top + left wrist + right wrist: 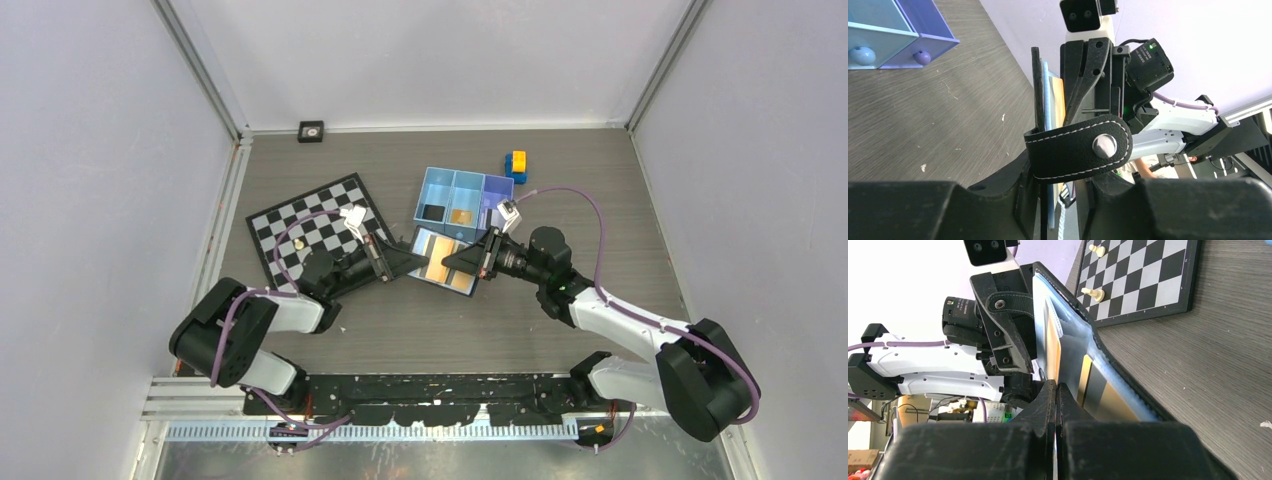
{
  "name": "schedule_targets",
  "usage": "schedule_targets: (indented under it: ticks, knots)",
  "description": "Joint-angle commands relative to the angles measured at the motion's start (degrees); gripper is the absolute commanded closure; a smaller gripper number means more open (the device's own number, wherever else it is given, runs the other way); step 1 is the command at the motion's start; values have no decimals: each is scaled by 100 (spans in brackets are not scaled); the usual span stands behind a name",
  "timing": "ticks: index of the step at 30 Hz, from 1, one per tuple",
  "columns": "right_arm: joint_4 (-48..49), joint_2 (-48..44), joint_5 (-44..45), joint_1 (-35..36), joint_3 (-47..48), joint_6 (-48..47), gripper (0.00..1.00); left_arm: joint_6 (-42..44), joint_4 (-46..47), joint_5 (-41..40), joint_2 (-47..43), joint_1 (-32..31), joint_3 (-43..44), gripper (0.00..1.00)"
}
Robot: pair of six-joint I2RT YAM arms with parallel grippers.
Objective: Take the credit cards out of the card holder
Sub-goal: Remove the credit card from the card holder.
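The black card holder (432,245) is open between my two grippers, its pale blue inner faces showing. My left gripper (405,262) has the holder's edge and snap strap (1078,147) between its fingers. Those jaws stand apart, with a gap on the right side of the holder (1037,90). My right gripper (1055,386) is shut, its tips pinching the edge of the gold-orange credit card (1053,347) that sticks out of the holder's (1073,335) pocket. A silvery-grey card (1098,390) lies in the other face.
A light-blue and purple three-compartment tray (440,180) stands just behind the holder, with a gold thing in its middle compartment. A chessboard (300,225) with two small pieces lies at the left. Yellow-and-blue blocks (516,165) sit at the back right. Walls close in three sides.
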Motion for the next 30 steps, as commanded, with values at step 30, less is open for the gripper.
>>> schedule_targets:
  ticks: [30]
  knots:
    - [272, 149, 8, -37, 69, -76, 70, -104, 460, -55, -262, -12, 86, 100]
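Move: The left hand's slightly open fingers straddle the left part of the card holder, whose middle is some 3 cm to its right, level and neither ahead nor back. From the right hand, the gold card in its sleeve is about 1 cm to the left, already pinched at the edge by shut fingers. From the left hand, the blue drawer box is about 13 cm ahead, 7 cm right and 17 cm below; the chessboard is roughly 20 cm left, 9 cm ahead and 19 cm below. The left hand stays where it is but for a drift of about half a centimetre to its right, and early on shuts its fingers from about a third open, so that they pinch the left part of the card holder between them and keep that grip. The right hand holds still with its pinch on the gold card's sleeve until the left has its grip, then lets go, opening its fingers to about a third while staying within half a centimetre of the same spot, one finger left on either side of the sleeve edge. ##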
